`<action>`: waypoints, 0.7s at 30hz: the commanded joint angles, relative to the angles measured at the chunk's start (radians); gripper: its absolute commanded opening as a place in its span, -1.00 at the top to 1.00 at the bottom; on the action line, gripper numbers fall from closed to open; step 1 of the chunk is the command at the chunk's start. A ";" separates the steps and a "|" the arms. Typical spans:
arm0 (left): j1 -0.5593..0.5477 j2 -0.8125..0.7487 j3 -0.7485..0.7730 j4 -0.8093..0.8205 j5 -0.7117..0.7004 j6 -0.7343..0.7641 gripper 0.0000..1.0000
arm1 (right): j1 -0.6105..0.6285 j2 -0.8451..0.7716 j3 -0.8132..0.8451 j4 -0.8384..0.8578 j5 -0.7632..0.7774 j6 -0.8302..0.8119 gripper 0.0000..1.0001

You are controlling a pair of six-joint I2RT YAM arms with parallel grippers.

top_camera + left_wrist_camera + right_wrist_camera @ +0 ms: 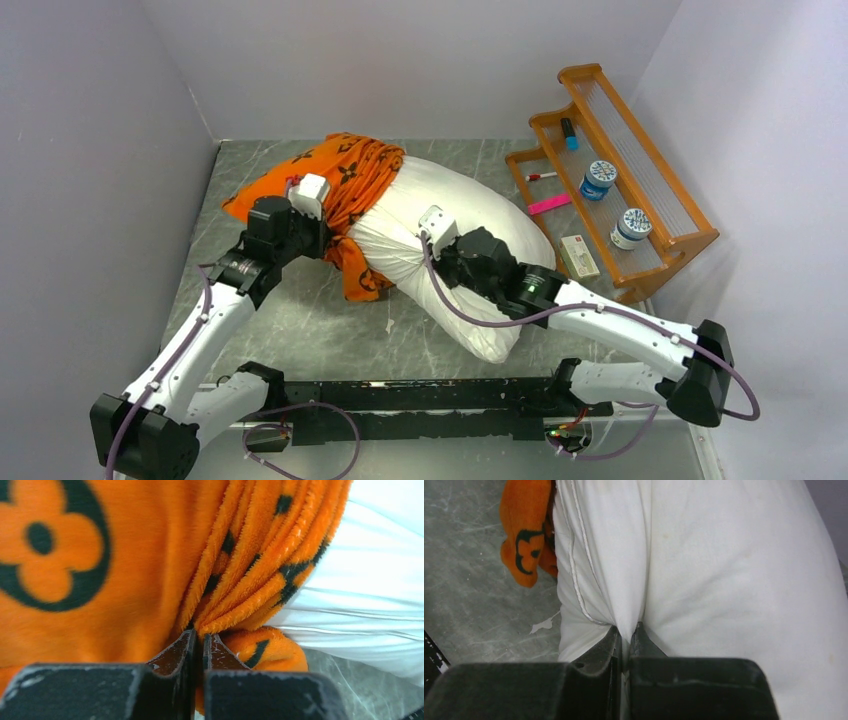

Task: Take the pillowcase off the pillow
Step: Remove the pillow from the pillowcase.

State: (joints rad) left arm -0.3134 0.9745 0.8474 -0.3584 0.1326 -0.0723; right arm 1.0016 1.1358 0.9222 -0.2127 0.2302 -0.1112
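Observation:
The orange pillowcase [345, 178] with dark motifs is bunched over the far-left end of the white pillow [460, 215], which lies across the middle of the table. My left gripper [198, 636] is shut on a gathered fold of the pillowcase [130, 560] at its open edge, with the pillow [370, 580] just to the right. My right gripper [625, 629] is shut on a pinch of the pillow [724, 570] near its seam, and a hanging corner of the pillowcase [526, 535] shows at upper left.
A wooden stepped rack [620, 170] stands at the right back with two jars [598, 180], markers and a pink item. A small white box [578, 256] lies beside it. Grey walls close in the left, back and right.

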 commanded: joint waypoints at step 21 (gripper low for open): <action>0.409 0.182 0.137 0.231 -0.285 -0.059 0.90 | -0.107 -0.298 -0.025 -0.241 0.092 0.049 1.00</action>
State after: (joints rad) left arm -0.0608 1.1034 0.9394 -0.2806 0.1051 -0.1631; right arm 0.9344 0.9565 0.8963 -0.3058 0.1890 -0.0738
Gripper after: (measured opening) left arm 0.077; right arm 0.047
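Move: My left hand already grips the pillowcase's gathered hem. The bulk of the pillowcase lies about 8 cm ahead of it and some 10 cm lower, and the middle of the pillow's bare part is some 25 cm to its right, about level front to back. My right hand already pinches the pillow's white cover. From there the bare part's middle is about 4 cm right and 2 cm ahead, with the pillowcase some 22 cm left and 10 cm ahead. The small box stands about 28 cm to its right. I pull the two apart. My left hand keeps its pinch on the hem and drags it about 8 cm left and 6 cm forward, arching up a couple of centimetres on the way and turning nearly 20 degrees counter-clockwise. Still gripping the white cover, my right hand draws the pillow some 4 cm right, towards the box, and nearly 3 cm up. ##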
